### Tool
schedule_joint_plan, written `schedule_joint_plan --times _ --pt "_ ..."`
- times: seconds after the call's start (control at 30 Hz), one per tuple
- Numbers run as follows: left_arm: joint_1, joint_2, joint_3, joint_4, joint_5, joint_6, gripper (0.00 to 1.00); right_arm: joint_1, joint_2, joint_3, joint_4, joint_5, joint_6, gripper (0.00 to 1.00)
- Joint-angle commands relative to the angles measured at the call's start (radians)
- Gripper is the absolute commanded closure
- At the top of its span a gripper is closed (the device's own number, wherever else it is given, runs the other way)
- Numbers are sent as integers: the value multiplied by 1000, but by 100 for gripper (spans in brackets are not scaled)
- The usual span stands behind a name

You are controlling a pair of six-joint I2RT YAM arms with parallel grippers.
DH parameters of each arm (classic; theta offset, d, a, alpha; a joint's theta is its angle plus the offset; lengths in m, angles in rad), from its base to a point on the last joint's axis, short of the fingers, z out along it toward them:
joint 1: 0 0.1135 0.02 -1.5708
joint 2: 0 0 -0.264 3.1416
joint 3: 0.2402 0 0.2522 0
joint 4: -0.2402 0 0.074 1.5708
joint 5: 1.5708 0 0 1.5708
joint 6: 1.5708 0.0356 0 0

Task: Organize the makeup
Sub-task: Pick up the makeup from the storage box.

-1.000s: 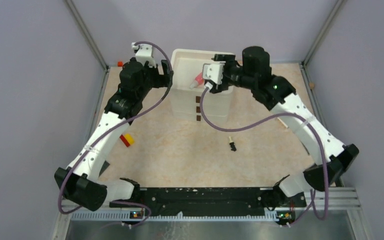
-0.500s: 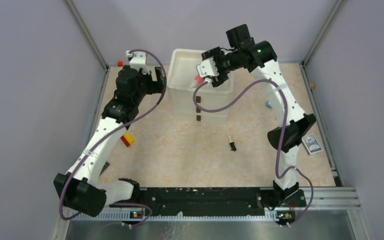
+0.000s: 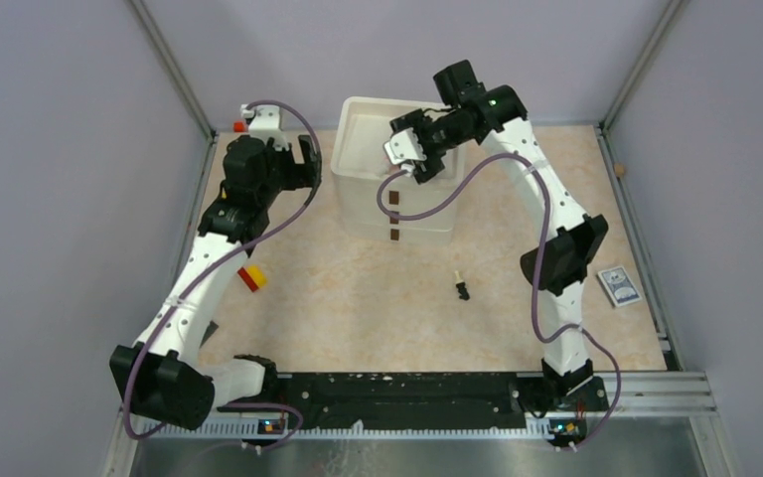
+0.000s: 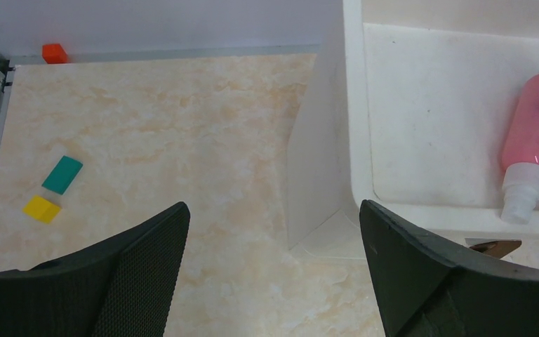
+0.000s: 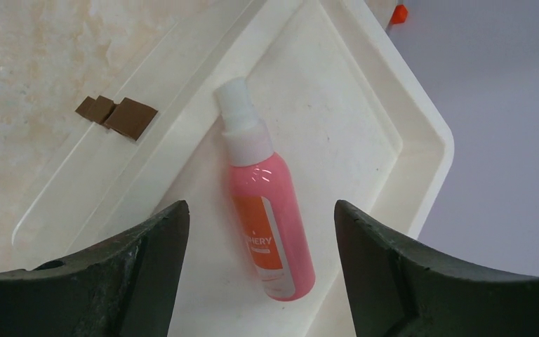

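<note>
A pink spray bottle [image 5: 269, 210] with a white cap [image 5: 239, 123] lies flat on the floor of the white bin [image 5: 421, 133]. My right gripper [image 5: 260, 210] hangs open above it, a finger on either side of the bottle and not touching it. The same bottle [image 4: 537, 137] shows at the right edge of the left wrist view. Left of the bin [image 3: 358, 189], my left gripper [image 4: 274, 225] is wide open over bare tabletop with nothing between its fingers. A small dark item with a tan end [image 3: 462, 289] lies on the table in front of the bin.
Small brown squares [image 3: 393, 217] sit along the bin's front. A red and yellow block [image 3: 251, 278] lies by the left arm, teal [image 4: 62, 174] and yellow [image 4: 41, 208] blocks left of the bin, an orange block [image 3: 239, 126] in the back corner. A blue card box [image 3: 619, 286] lies far right.
The right arm has folded back and come down, its gripper shifting a little left over the bin and opening wider. The left gripper has drawn left, away from the bin.
</note>
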Motion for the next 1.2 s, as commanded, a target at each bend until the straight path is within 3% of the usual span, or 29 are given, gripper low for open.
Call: schedule_joint_plan --times 0.0,0.3,0.5,0.97,1.17 --pt "11 -30 -7 56 28 -8 5 12 36 26 -6 -83 -22 25" --pt "27 -38 -16 59 62 -12 4 15 76 -3 48 -52 32 26" --pt "40 -36 -21 62 88 -22 4 15 99 -10 46 -40 66 39" --pt "51 -39 -26 68 113 -32 4 15 106 -39 32 -2 126 56" --pt "56 -38 -30 70 123 -37 4 15 94 -58 67 -21 146 75"
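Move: The pink bottle lies in the open tray on top of the storage box, cap towards the robot. Its middle is about 3 cm left of the right hand, 1 cm ahead and 3 cm below. The box's top brown handle is roughly 6 cm back, 4 cm left and 7 cm below; the tray's left rim is 15 cm left, 1 cm ahead and 2 cm below. From the left hand the bottle is some 20 cm right, 3 cm ahead and 5 cm below. The right fingers come to pinch the pink bottle across the top of its body, just below the cap, one pad on each side. To get there the hand, already reaching over the box, eases left, down and forward, about 2 cm each way, and closes from wide open to about half of that gap, the wrist barely turning. ##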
